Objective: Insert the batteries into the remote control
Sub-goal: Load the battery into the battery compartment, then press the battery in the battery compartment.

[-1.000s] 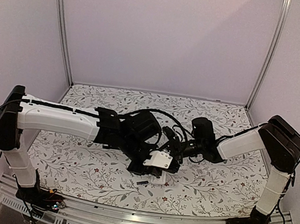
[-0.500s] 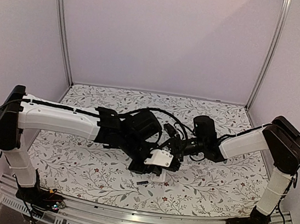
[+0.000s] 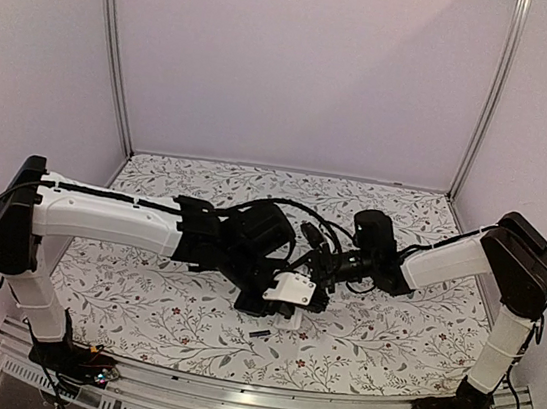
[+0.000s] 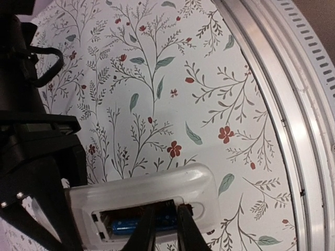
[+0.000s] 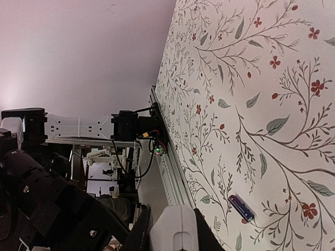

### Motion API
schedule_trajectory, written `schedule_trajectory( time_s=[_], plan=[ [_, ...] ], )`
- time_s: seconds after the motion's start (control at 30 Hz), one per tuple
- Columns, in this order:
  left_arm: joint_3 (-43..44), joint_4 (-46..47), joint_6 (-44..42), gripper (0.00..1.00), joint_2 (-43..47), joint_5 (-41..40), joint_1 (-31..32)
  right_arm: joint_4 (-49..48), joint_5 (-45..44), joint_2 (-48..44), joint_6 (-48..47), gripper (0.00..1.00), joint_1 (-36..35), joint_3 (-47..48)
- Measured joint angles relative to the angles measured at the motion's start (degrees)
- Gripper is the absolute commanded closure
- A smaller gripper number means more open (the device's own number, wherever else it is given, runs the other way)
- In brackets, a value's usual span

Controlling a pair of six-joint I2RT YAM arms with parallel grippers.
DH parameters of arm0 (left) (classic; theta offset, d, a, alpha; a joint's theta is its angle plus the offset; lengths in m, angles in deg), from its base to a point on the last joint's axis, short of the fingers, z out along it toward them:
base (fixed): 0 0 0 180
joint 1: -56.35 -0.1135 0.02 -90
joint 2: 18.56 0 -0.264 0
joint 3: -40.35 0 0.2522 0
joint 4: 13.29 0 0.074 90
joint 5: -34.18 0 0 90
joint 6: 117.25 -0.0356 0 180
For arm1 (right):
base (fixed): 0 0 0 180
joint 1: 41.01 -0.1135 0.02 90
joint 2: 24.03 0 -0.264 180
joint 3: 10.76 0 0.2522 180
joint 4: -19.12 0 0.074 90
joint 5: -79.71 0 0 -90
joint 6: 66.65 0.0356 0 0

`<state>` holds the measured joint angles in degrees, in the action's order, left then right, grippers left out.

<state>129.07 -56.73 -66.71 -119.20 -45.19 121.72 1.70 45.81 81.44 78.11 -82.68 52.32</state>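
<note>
The remote control [image 4: 157, 188] lies with its open battery bay facing up, and a bright blue battery [image 4: 123, 227] rests in the bay's near slot. My left gripper [image 4: 166, 209] is almost shut, with only a slim gap. Its tips reach into the bay over that battery's right end, and I see no clasp on it. My right gripper [image 5: 172, 222] is shut on one end of the remote [image 5: 175, 230]. The other battery [image 5: 242, 207], dark with a pale tip, lies loose on the cloth. From above, both grippers meet at the remote [image 3: 291, 320], with the loose battery [image 3: 259, 333] just in front.
A floral cloth [image 3: 160, 301] covers the table. A metal rail [image 4: 293, 136] runs along the near edge, close to the remote. Pale walls and upright posts [image 3: 112, 52] enclose the back and sides. The arms' cables [image 3: 303, 213] loop above the work spot.
The right arm's wrist has eased slightly back and to the right. The left arm and the remote have barely moved. The loose battery lies in the same spot.
</note>
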Motion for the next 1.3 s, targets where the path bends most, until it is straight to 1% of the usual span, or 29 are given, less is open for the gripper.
schedule_trajectory(
  time_s=[0.1, 0.27, 0.6, 0.63, 0.67, 0.73, 0.8, 0.83, 0.87, 0.9, 0.93, 1.03, 1.13, 1.2, 1.3],
  plan=[
    [0.0, 0.3, -0.2, 0.84, 0.0, -1.4, 0.3, 0.2, -0.1, -0.2, 0.0, 1.0, 0.5, -0.1],
    [0.0, 1.3, -0.3, 0.8, 0.9, -2.6, 0.5, 0.3, 0.0, -1.4, 0.2, 1.0, 1.4, -0.2],
    [-3.0, 1.6, 0.3, 0.74, 6.1, -2.1, 0.7, -0.2, 1.5, -1.7, 1.3, 1.0, 2.0, -0.3],
    [-3.4, 1.8, 0.7, 0.72, 6.7, -2.1, 0.7, -0.2, 1.5, -1.7, 1.3, 1.0, 2.0, -0.3],
    [-3.8, 2.2, 1.2, 0.66, 7.2, -2.1, 0.7, -0.2, 1.4, -1.7, 1.3, 1.0, 2.0, -0.3],
    [-5.8, 4.3, 3.4, 0.51, 8.7, -2.2, 0.6, -0.2, 1.4, -1.7, 1.3, 1.0, 2.1, -0.3],
    [-9.5, 8.1, 7.9, 0.34, 11.3, -3.1, 0.3, -0.2, 1.3, -1.7, 1.3, 1.0, 2.4, -0.3],
    [-11.5, 10.5, 10.6, 0.24, 12.7, -3.7, 0.2, -0.2, 1.2, -1.7, 1.3, 1.0, 2.6, -0.3],
    [-13.5, 13.0, 14.1, 0.1, 14.2, -4.4, -0.2, -0.3, 1.0, -1.7, 1.2, 1.0, 2.9, -0.5],
    [-15.1, 15.1, 17.4, 0.02, 15.4, -5.4, -0.5, -0.3, 0.7, -1.8, 1.0, 1.0, 3.2, -0.7],
    [-16.2, 16.8, 20.2, 0.01, 16.4, -5.9, -0.9, -0.3, 0.3, -1.9, 0.8, 1.0, 3.5, -0.9],
    [-18.7, 23.3, 33.6, 0.0, 18.7, -8.1, -2.9, -0.1, -0.7, -3.1, 0.1, 1.0, 4.3, -1.7],
    [-19.1, 27.1, 44.6, 0.0, 18.6, -8.4, -4.8, -0.1, -1.7, -5.0, -0.9, 1.0, 4.6, -1.8],
    [-18.6, 28.1, 49.8, 0.01, 17.6, -7.1, -5.6, -0.2, -1.9, -6.3, -1.7, 1.0, 4.6, -1.8],
    [-17.8, 29.5, 54.6, 0.09, 15.1, -4.6, -5.9, -0.5, -2.0, -7.6, -2.3, 1.0, 4.6, -1.8]
  ],
)
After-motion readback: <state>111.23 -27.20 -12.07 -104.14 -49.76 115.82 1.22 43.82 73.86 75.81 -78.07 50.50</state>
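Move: The loose dark battery on the table lies about 5 cm to the left of the left hand, 1 cm back and some 7 cm below. The blue battery, already in the compartment, is right at that hand's tips, its middle about 1 cm ahead and 1 cm lower, level sideways. The remote's middle is some 4 cm ahead and 1 cm below, level sideways. From the right hand, gripping the remote's far end, the loose battery is about 7 cm back, 7 cm left and 7 cm down. Upward first, then forward as well, the left hand comes free of the blue battery and draws off about 9 cm, dipping slightly at the end; on the way its wrist rolls some 60 degrees counter-clockwise and the nearly shut fingers spread wide. The right hand keeps its grip on the remote and carries it up, forward and to the right. ##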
